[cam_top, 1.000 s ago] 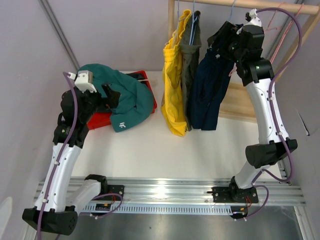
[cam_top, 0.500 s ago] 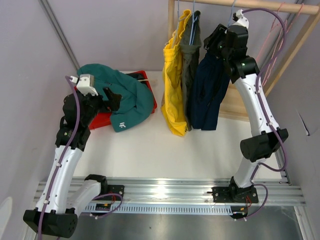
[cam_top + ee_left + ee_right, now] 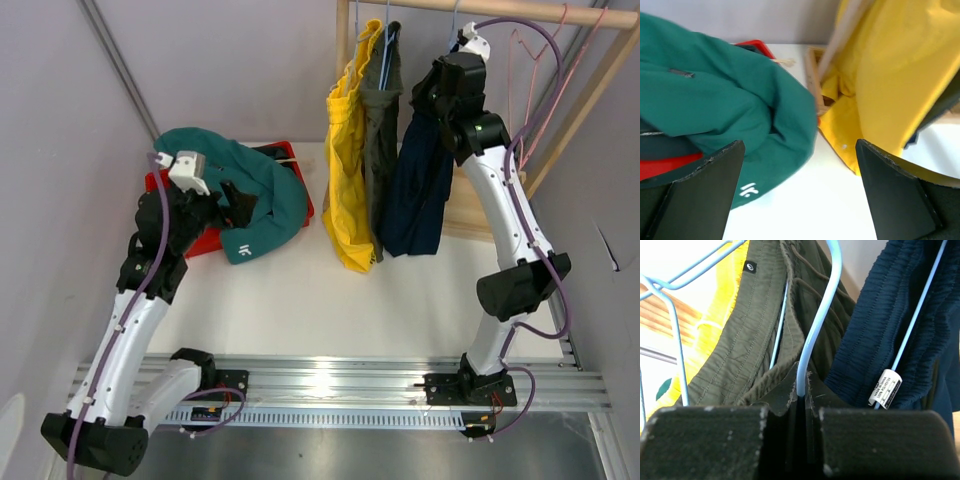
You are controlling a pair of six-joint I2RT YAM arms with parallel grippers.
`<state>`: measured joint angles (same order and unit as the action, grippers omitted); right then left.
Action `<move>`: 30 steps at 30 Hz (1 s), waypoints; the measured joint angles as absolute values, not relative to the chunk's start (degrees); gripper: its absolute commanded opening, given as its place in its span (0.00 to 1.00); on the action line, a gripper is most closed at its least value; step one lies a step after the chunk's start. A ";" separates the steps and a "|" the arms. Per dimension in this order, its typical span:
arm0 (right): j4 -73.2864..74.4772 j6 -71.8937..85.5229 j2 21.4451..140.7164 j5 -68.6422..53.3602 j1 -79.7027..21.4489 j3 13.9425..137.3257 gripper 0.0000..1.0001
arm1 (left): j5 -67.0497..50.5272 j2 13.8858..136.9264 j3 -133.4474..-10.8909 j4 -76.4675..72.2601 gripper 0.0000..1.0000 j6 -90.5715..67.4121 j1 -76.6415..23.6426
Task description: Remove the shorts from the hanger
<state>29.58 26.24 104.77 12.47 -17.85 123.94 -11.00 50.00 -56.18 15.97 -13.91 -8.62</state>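
On the wooden rail (image 3: 500, 10), yellow shorts (image 3: 345, 170), olive-grey shorts (image 3: 382, 120) and navy shorts (image 3: 415, 190) hang side by side on light blue wire hangers. My right gripper (image 3: 440, 92) is up at the navy pair's waist. In the right wrist view it (image 3: 801, 390) is shut on a light blue hanger wire (image 3: 821, 310), between the olive-grey shorts (image 3: 755, 330) and the navy shorts (image 3: 890, 315). Teal shorts (image 3: 255, 190) lie heaped over a red bin (image 3: 200, 240). My left gripper (image 3: 800, 195) hangs open above the table beside them, holding nothing.
An empty pink hanger (image 3: 520, 50) hangs on the rail to the right of my right arm. The rack's slanted wooden post (image 3: 580, 100) and base boards (image 3: 480, 215) stand behind the navy shorts. A grey wall closes the left side.
My right gripper moved left and slightly down to the navy shorts' hanger and shut on its wire. The left arm shifted slightly right, still open.
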 measured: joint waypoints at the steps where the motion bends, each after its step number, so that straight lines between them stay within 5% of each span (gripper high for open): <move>1: 30.02 26.02 104.77 12.51 -17.85 124.36 0.00 | -11.09 50.17 -56.36 16.03 0.99 -13.52 -10.13; 13: 34.79 25.45 98.35 12.78 -19.75 131.24 0.00 | -10.59 53.69 -63.64 15.59 1.00 -12.05 -32.32; 30: 32.32 25.87 78.91 20.21 -36.71 112.77 0.00 | -10.74 75.72 -79.50 0.78 1.00 -13.98 -56.86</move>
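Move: The right hand already pinches the blue hanger of the navy shorts, whose middle hangs about 15 cm below it, 2 cm ahead and 3 cm right. From that hand the olive shorts hang 4 cm ahead, 8 cm left; the yellow shorts 3 cm ahead, 15 cm left, both some 13 cm lower. For the left hand, the navy shorts are roughly 18 cm ahead, 33 cm right and 5 cm below. Right hand pulls its hanger up, then back 18 cm; open left hand swings 30 cm right towards shorts. ##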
